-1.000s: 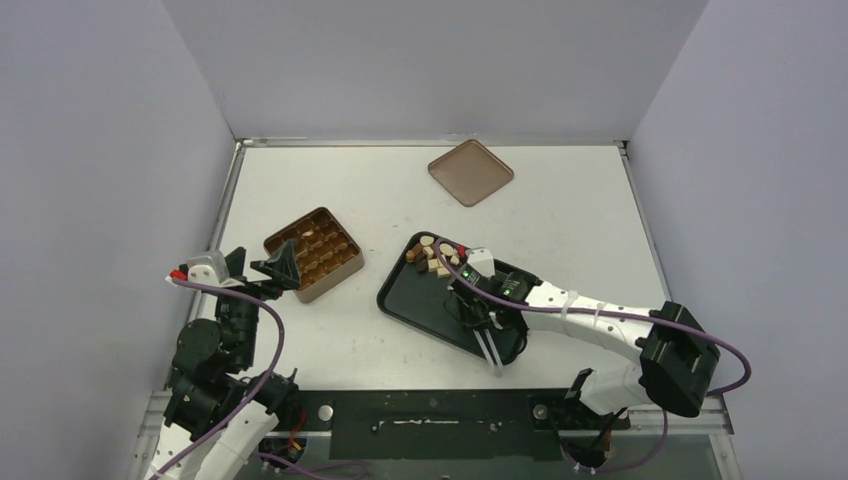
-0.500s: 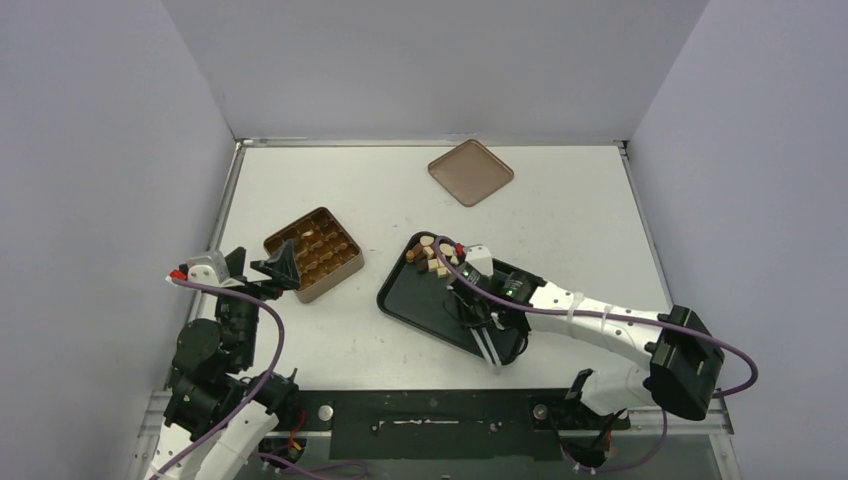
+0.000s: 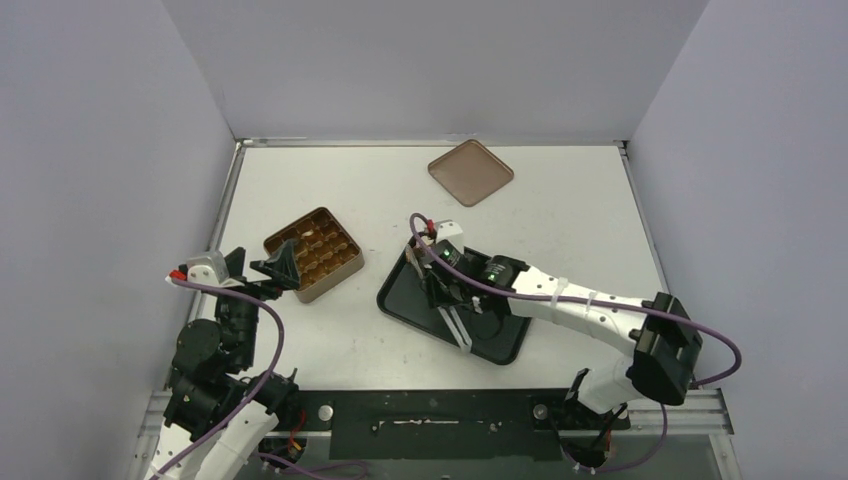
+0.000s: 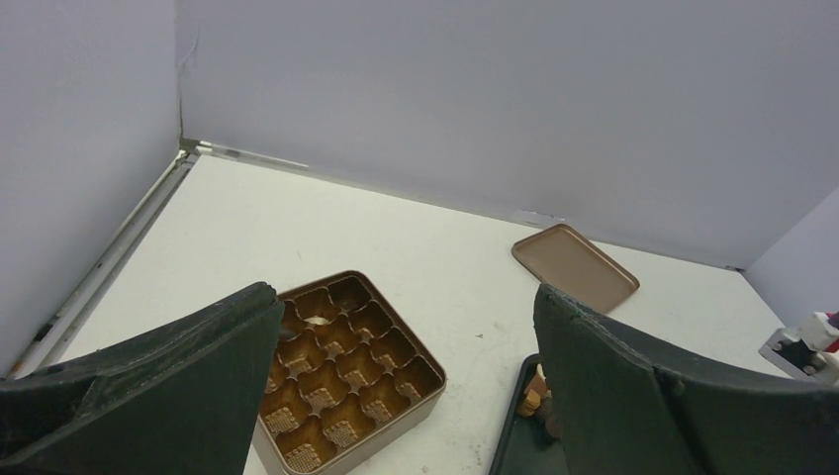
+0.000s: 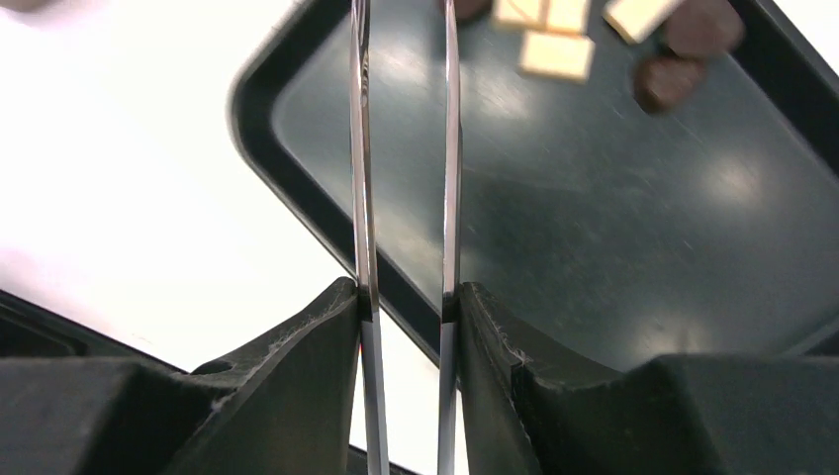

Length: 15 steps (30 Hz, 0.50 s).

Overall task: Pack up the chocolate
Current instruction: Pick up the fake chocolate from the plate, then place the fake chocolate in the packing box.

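Observation:
The chocolate (image 5: 554, 54), cream and dark brown pieces, lies clustered at the far corner of the black tray (image 5: 594, 247). My right gripper (image 5: 406, 297) is shut on metal tongs (image 5: 450, 148), whose two blades run up toward the pieces; their tips are out of the wrist view. From above, the right gripper (image 3: 440, 285) covers most of the cluster. The gold-brown tin (image 3: 313, 253) holds rows of cells, one with a pale piece (image 4: 315, 320). My left gripper (image 4: 406, 297) hangs open just near of the tin, holding nothing.
A flat brown lid (image 3: 470, 172) lies at the back of the table. The tray (image 3: 405, 300) sits right of the tin (image 4: 346, 371), with a strip of white table between them. Grey walls close in the left, back and right.
My right arm has swung left and farther across the tray with the tongs, and now covers the chocolate cluster from above. The left arm has stayed still.

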Available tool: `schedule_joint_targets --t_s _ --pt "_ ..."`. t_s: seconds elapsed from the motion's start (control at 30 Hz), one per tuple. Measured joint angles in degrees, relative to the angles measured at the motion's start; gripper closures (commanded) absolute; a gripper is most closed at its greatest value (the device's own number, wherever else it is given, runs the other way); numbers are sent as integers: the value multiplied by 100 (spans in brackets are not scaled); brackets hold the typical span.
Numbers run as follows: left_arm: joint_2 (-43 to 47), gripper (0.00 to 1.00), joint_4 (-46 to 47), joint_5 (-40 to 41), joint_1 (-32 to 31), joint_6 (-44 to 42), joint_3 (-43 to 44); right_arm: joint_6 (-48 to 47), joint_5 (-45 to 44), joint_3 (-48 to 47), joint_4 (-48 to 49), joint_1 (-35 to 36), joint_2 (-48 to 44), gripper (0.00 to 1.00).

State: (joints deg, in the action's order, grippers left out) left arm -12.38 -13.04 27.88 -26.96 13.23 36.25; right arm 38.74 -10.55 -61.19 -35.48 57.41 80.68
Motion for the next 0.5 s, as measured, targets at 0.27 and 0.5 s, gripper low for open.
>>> schedule_joint_targets --t_s 0.27,0.5 --pt "129 3 2 76 0 0 0 -522 525 -848 1189 87 1193 86" --pt "144 3 -2 129 0 0 0 -807 1051 -1937 2013 133 2496 84"
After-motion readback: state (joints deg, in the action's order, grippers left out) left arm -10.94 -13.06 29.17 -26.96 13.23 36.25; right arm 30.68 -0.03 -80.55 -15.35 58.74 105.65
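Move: The right hand, with the tongs in its fingers, has the chocolate box about 29 cm to its left and 13 cm ahead, some 11 cm lower. The remaining chocolates lie in the tray roughly 14 cm straight ahead and 13 cm below; the middle of that dark tray is about 7 cm to the right and 4 cm ahead. From the idle left hand the box lies about 13 cm ahead, 2 cm to the left and 30 cm down. The right hand keeps its steady grip on the tongs and, already clear of the tray's bottom, sweeps them left at an even, brisk pace, some 15 cm to the left and 5 cm forward, holding its height and leaving the chocolates for the box, with one chocolate seemingly pinched in the tips. On the way the wrist turns about 15 degrees counter-clockwise and rolls its left side up by much the same, bringing the tongs' tips from over the tray to above the right-hand part of the box. ##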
